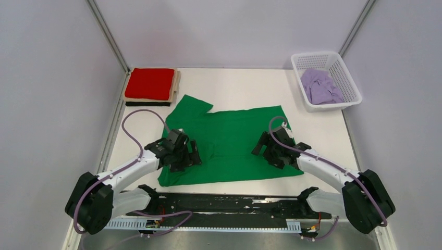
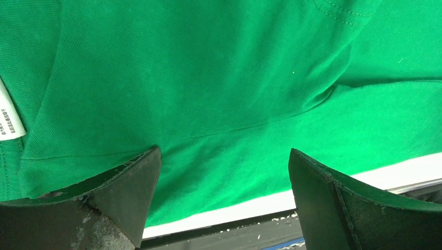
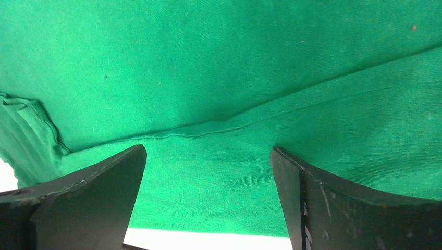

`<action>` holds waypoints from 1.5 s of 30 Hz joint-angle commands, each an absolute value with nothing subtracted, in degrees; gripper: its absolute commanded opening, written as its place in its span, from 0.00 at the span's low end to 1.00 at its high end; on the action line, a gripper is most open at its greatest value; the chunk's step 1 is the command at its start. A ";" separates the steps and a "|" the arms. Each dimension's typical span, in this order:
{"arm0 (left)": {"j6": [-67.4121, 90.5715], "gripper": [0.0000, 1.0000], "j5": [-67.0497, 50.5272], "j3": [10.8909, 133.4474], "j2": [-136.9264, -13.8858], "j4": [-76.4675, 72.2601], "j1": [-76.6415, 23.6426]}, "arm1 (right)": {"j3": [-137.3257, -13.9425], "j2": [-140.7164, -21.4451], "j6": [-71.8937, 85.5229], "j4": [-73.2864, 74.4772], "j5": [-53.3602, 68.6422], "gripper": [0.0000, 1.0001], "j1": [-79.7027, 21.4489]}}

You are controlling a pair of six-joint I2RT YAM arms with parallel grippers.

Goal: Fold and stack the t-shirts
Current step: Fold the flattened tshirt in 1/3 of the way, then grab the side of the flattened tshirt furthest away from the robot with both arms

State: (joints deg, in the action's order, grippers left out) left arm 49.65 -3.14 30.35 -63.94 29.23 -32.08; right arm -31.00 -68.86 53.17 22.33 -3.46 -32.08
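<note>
A bright green t-shirt (image 1: 229, 138) lies spread on the white table, one sleeve sticking out toward the back left. My left gripper (image 1: 191, 155) hovers open over its left part near the front hem, with only cloth (image 2: 208, 94) between the fingers (image 2: 224, 151). The white neck tag (image 2: 10, 117) shows at the left edge of the left wrist view. My right gripper (image 1: 262, 148) stands open above the shirt's right part, over a seam (image 3: 208, 130), nothing gripped (image 3: 208, 148). A folded stack sits at the back left: red shirt (image 1: 151, 83) on top, beige (image 1: 176, 86) under it, black (image 1: 148, 103) at the bottom.
A white lattice basket (image 1: 326, 56) at the back right holds a crumpled lilac shirt (image 1: 320, 86). The table's front edge and a black rail (image 1: 229, 203) run just below the green shirt's hem. Grey walls close in on both sides.
</note>
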 commanded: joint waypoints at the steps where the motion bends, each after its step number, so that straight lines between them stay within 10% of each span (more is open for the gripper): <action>1: 51.85 1.00 -3.34 28.69 -65.13 33.45 -33.69 | -25.72 -67.17 60.48 37.68 -1.06 1.00 -32.52; 26: 54.62 1.00 -2.49 29.13 -61.55 36.05 -37.35 | -26.76 -54.90 64.15 45.48 -10.03 1.00 -32.52; 45: 32.09 1.00 11.38 75.74 -91.12 35.58 -22.95 | -39.91 -54.16 52.76 33.79 -24.71 1.00 -29.85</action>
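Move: Both open hands already stand on the t-shirt. Its folded near edge lies about 6 cm back of the left hand, with the white tag 3 cm ahead and 9 cm left and the outflung sleeve some 21 cm ahead and 2 cm right. From the right hand the near edge is about 8 cm back, and the shirt's far right corner 18 cm ahead, 4 cm right. The cloth is a centimetre or so below the hand points. Back towards the base, both open grippers keep pressing on the t-shirt and drag it to the table's near edge, the right some 7 cm and drifting left, the left only 2 to 3 cm. Then both lift off and swing forward over the cloth, fingertips tilting forward about 20 degrees, the left steeply and fast towards the sleeve, nearly 14 cm up, the right about half as high. ##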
